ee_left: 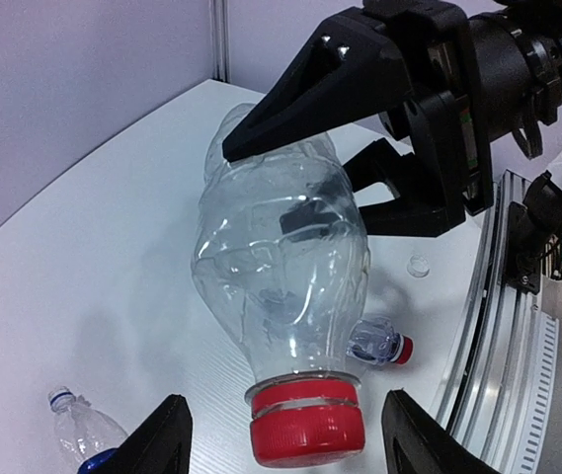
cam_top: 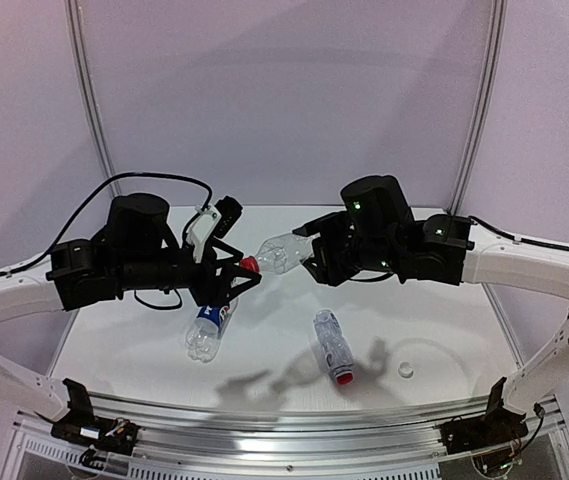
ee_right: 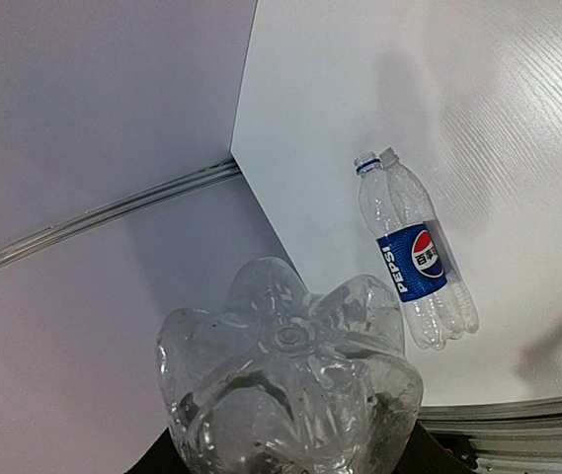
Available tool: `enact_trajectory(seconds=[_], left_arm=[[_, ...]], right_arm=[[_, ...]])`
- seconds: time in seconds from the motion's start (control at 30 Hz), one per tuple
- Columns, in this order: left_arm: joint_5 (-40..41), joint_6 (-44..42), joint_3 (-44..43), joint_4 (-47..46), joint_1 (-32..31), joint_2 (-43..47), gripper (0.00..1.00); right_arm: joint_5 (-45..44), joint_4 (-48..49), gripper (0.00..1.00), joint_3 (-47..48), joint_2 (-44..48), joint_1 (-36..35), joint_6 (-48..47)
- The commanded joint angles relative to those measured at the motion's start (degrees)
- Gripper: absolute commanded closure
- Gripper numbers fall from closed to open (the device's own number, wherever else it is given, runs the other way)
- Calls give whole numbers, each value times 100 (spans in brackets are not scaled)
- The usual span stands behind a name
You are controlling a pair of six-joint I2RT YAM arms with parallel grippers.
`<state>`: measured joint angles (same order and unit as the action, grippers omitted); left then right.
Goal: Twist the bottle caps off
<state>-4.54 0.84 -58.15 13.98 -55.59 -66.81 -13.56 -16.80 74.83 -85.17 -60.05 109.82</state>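
A clear unlabelled bottle (cam_top: 282,252) hangs level above the table, with my right gripper (cam_top: 316,256) shut on its body. Its ribbed base (ee_right: 290,390) shows at the bottom of the right wrist view. Its red cap (ee_left: 307,427) points at my left gripper (ee_left: 286,436), which is open, a finger (ee_left: 162,439) on each side of the cap with a gap on both sides. A Pepsi bottle (cam_top: 207,328) lies on the table with no cap on its neck. A second clear bottle (cam_top: 332,343) lies further right with a red cap (cam_top: 344,378). A loose whitish cap (cam_top: 405,369) rests beside it.
The aluminium rail (cam_top: 294,440) runs along the table's near edge. Metal posts (cam_top: 89,90) and purple walls close off the back and sides.
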Motion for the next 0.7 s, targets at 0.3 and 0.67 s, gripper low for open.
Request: enact_trajectory(seconds=[0.3,0.67], left_arm=[[-78,-316,-362,-123,11,-260,55],[-122,-487,-593,191,36,-342,81]], right_arm=[[36,-34,54,-33,169,-43,0],[13,-34,55,-32,145,-68,-48]])
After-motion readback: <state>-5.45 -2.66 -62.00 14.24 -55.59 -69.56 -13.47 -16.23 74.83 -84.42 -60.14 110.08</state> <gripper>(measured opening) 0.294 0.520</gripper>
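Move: Just off the left fingertips, the red cap of the bottle held by the right hand lies about 1 cm right, 1 cm forward and 1 cm up. From the right hand that cap is some 10 cm left, 4 cm back, roughly level. Some 24 cm below the left hand, the Pepsi bottle lies about 11 cm left and 6 cm forward; the other red-capped bottle lies some 18 cm right, straight abreast. Easing about 1 cm right onto the red cap, the left hand then lifts some 1.5 cm while its open fingers close in from both sides, to well under half open, and come to pinch the cap just below the neck ring. The right hand keeps its grip on the bottle body, almost still, holding the neck towards the left hand. ##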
